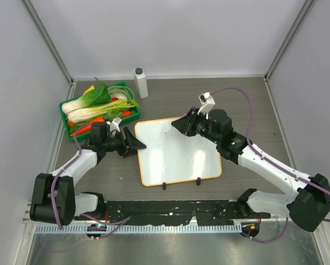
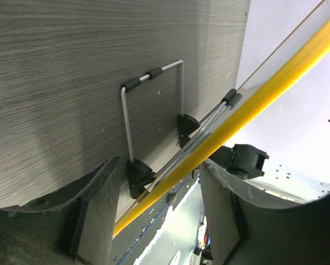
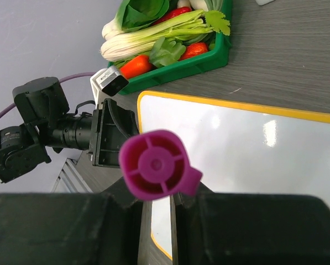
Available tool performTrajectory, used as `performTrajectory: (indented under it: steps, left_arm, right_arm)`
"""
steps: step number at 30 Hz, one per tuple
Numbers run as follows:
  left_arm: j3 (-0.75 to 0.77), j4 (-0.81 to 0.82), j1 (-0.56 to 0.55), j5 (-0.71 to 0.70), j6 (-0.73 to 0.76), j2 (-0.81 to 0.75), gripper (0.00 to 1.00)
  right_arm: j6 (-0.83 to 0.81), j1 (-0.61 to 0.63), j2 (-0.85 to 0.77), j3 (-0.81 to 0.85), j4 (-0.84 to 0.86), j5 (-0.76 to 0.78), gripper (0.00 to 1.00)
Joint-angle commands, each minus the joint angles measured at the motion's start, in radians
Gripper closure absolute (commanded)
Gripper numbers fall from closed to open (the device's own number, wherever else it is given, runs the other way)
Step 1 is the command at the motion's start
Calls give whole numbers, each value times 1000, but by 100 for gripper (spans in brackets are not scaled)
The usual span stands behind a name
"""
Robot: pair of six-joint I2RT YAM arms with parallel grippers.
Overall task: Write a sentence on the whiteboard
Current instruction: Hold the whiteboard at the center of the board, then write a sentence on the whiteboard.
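Note:
The whiteboard (image 1: 178, 152), white with a thin orange frame, stands tilted in the middle of the table. No sentence shows on its face. My left gripper (image 1: 140, 146) is at the board's left edge. In the left wrist view its open fingers (image 2: 95, 212) straddle the orange frame (image 2: 231, 127), with a gap on each side. My right gripper (image 1: 181, 125) hovers over the board's far edge, shut on a magenta marker (image 3: 153, 164). The marker's butt end faces the right wrist camera and its tip is hidden.
A green tray (image 1: 65, 107) full of vegetables stands at the back left, close to my left arm. A white bottle (image 1: 141, 83) stands behind it. A bent wire stand (image 2: 153, 105) with black ends sits by the board's edge. Grey walls enclose the table.

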Motion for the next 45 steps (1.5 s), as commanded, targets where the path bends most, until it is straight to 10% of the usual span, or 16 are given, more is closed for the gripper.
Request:
performTrajectory:
  steps: [1,29,45]
  left_arm:
    - [-37,29,-3,-30,-2,-45,42]
    - [-77,-15,-23,-38,1,-123,97]
    - [-65,-48,-32,-69,27,-194,100]
  right_arm:
    - [-51,26,27,74,7,28,98]
    - [-180,292,179,160,15,297,99]
    - [-238,376,275,214,52,420,99]
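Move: Between the left hand's half-open fingers runs the left edge of the whiteboard, practically at the hand point; the board's middle is about 16 cm to the right and 2 cm back, roughly level. The vegetable basket sits some 19 cm left, 17 cm ahead and 6 cm lower. From the right hand, which already holds the marker, the board's middle is about 6 cm back, straight below by some 14 cm. Closing its fingers on the whiteboard's left edge, the left hand pinches the frame and eases back about 2 cm, dipping slightly at first before coming up again. Meanwhile the right hand keeps the marker and carries it some 9 cm left over the board towards the gripped edge, also about 3 cm down and back, its wrist rolling left side down and tipping up, nearly 20 degrees in all. ##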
